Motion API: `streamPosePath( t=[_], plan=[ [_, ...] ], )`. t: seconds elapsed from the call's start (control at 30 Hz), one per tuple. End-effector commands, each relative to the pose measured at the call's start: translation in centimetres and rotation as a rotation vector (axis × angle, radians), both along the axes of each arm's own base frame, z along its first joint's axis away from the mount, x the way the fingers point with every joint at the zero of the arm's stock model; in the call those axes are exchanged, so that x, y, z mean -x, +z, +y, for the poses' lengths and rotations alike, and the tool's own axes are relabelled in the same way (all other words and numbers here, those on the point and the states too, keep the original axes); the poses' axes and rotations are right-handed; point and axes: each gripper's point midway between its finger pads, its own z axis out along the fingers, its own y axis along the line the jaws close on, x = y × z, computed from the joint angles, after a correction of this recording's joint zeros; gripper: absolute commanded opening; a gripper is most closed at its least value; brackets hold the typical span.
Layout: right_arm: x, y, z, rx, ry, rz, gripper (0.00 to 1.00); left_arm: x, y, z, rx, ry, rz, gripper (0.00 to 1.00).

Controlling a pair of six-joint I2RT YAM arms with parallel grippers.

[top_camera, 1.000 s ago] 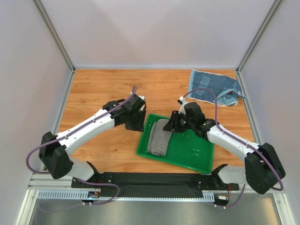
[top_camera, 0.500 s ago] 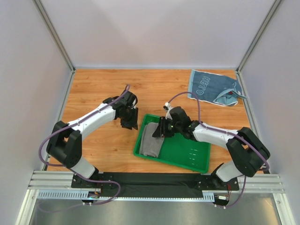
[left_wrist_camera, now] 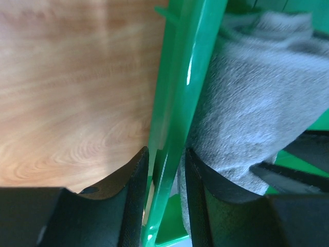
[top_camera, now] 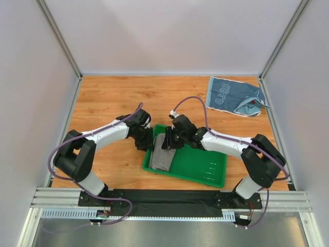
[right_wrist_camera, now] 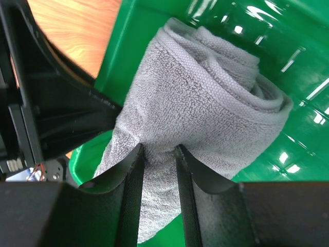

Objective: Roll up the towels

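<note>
A rolled grey towel (top_camera: 161, 152) lies along the left side of the green tray (top_camera: 205, 177). My right gripper (top_camera: 168, 140) comes down on its far end and is shut on a pinched fold of the grey towel (right_wrist_camera: 205, 103); the right gripper (right_wrist_camera: 158, 149) has cloth bunched between its fingers. My left gripper (top_camera: 146, 141) is at the tray's left wall (left_wrist_camera: 180, 77). The left gripper (left_wrist_camera: 165, 152) straddles that wall, one finger outside over the wood, the other inside against the grey towel (left_wrist_camera: 257, 103), with narrow gaps showing. A light blue towel (top_camera: 234, 96) with white lettering lies flat at the back right.
The tray (right_wrist_camera: 298, 144) sits near the table's front middle, between the two arms. White walls and metal posts (top_camera: 61, 41) enclose the wooden table (top_camera: 113, 98) on three sides. The black base rail (top_camera: 164, 198) runs along the near edge.
The tray with the grey towel has slid left. The right gripper moved left and nearer with it. The left jaws have narrowed around the tray wall.
</note>
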Motion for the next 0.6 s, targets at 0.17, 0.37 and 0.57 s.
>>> streamPosePath(
  t=[0.17,0.37,0.57],
  plan=[
    [1.4,-2.0,-6.1,0.267,-0.041,-0.003,0.33,3.1,1.5,-4.4,0.151,0.038,0.033,0.39],
    [2.4,-2.2,-8.8,0.316,-0.067,0.001,0.34,3.7,2.4,-9.8,0.225,0.059,0.067,0.38],
    [2.9,-2.5,-13.1,0.346,-0.157,0.036,0.33,2.1,4.1,-16.5,0.264,-0.022,0.042,0.37]
  ],
)
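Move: The left gripper already straddles the bin's left wall, whose middle lies right between its fingers and roughly 3 cm lower; the rolled grey towel is about 6 cm to its right and 2 cm back, and the green bin's middle some 17 cm right and 4 cm back. The right fingers are already on the towel, its middle about 2 cm back and 3 cm below them; from them the bin's middle is roughly 10 cm right and 4 cm back. Draw the left gripper back about 5 cm, then increasingly to the right, some 10 cm in all, keeping the bin's left wall between its barely changing fingers and dragging the bin along. Carry the right gripper rightward alongside, roughly 9 cm at nearly level height, fingers staying on the towel while its wrist rolls some 10 degrees, left side down. ##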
